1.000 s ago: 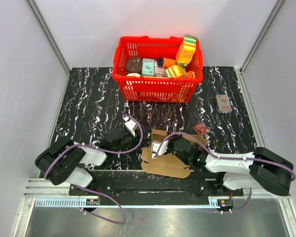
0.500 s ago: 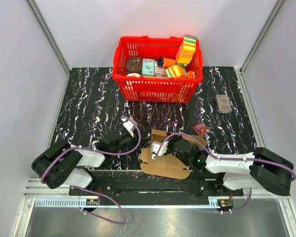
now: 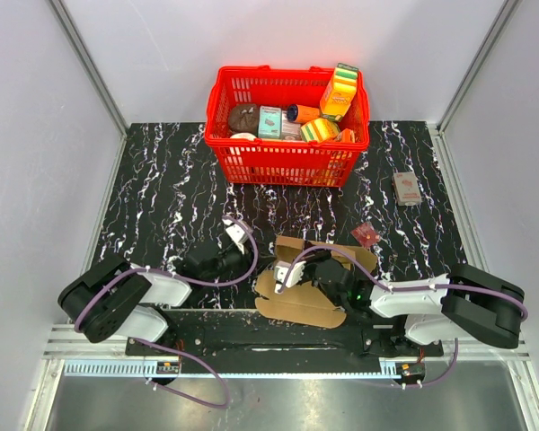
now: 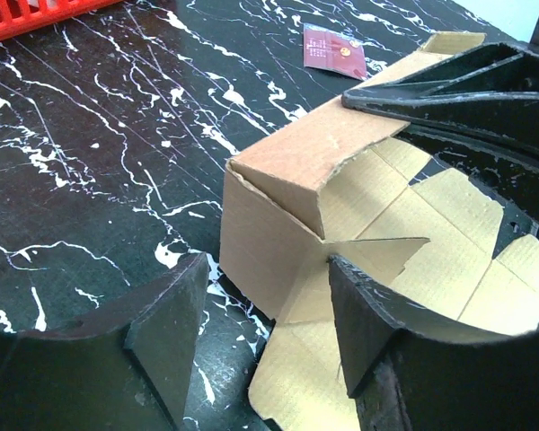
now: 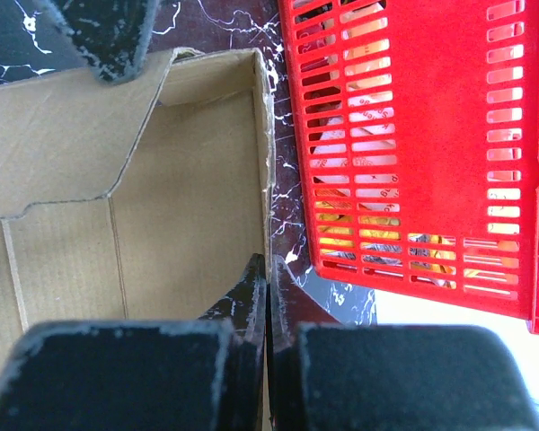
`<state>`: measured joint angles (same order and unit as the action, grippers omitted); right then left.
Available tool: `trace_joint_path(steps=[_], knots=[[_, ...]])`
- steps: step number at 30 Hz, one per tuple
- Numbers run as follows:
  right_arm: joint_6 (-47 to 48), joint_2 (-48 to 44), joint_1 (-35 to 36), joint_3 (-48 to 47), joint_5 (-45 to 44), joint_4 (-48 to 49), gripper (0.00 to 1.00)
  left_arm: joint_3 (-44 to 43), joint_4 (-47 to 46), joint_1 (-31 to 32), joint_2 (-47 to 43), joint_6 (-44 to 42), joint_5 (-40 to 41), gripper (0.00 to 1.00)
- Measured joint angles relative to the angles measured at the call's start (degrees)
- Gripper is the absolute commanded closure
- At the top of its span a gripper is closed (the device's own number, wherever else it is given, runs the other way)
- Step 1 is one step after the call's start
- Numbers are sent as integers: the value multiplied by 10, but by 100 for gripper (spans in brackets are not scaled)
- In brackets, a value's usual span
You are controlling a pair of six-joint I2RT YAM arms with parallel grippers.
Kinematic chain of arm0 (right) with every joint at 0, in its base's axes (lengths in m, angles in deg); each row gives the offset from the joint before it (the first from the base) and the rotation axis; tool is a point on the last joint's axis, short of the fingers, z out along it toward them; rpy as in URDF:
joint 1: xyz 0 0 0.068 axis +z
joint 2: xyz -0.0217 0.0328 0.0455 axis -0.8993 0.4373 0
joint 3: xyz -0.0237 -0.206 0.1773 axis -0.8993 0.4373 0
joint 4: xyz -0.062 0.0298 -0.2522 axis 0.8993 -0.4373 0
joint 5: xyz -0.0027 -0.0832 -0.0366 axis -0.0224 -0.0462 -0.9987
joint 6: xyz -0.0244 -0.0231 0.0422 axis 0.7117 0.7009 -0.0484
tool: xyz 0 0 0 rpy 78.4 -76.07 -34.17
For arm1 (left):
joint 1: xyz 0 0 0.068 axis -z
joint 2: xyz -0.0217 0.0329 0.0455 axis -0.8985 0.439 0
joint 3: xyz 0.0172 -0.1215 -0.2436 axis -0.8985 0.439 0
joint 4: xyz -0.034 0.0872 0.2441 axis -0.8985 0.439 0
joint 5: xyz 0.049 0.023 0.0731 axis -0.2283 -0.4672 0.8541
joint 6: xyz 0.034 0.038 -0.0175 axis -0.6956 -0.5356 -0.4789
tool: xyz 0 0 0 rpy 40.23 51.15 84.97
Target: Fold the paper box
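Observation:
The paper box [image 3: 298, 303] is a brown cardboard sheet lying flat near the table's front edge, with its back wall [image 4: 278, 157] folded upright. My right gripper [image 5: 268, 269] is shut on that thin wall's top edge, and its black fingers [image 4: 449, 85] show in the left wrist view. My left gripper [image 4: 269, 310] is open at the box's left end. One finger [image 4: 166, 328] stands over the table outside the box. The other finger [image 4: 368, 314] is over the inner flap [image 4: 386, 251]. Neither finger grips the cardboard.
A red basket [image 3: 287, 163] full of small packets stands at the back middle, close behind the box wall in the right wrist view [image 5: 413, 135]. A small red packet [image 3: 365, 234] lies just behind the box's right end. A small printed box [image 3: 406, 188] lies far right.
My left gripper's jaws have opened wider and it has edged in toward the box's left end. The right gripper keeps its hold; its arm has shifted slightly left.

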<state>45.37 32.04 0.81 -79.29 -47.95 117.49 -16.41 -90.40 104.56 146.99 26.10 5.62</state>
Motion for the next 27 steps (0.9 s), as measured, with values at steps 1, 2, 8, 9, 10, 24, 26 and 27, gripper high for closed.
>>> trace_joint_path(steps=[1,2,8,9,10,24,26,27], knots=[[0,0,0,0,-1,1,100,0,0,2,0,0,0,36],[0,0,0,0,-2,2,100,0,-1,4,1,-2,0,35],[-1,-1,1,0,-6,4,100,0,0,14,3,-11,1,20],[-1,-1,1,0,-6,4,100,0,1,15,3,-13,2,20],[-1,-2,1,0,-6,4,100,0,2,17,3,-15,3,20],[-9,-4,2,0,-6,3,100,-20,-2,19,73,-37,13,18],[-9,-4,2,0,-6,3,100,-21,-9,19,82,-37,13,18],[-9,-4,2,0,-6,3,100,-21,-14,19,86,-37,13,18]])
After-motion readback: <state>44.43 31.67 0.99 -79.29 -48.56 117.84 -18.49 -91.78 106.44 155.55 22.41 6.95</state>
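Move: The paper box's left end flap is right in front of the left fingertips, about 3 cm to the right, 1 cm ahead and 2 cm lower. From the left hand, the folded far wall is some 8 cm right and 2 cm ahead, the flat near panel 7 cm right, 12 cm back and 7 cm down. For the right hand, the end flap is about 7 cm left, 1 cm back and 4 cm below. Left hand opens wider and sinks about 3 cm beside the end flap; right hand keeps pinching the far wall. ##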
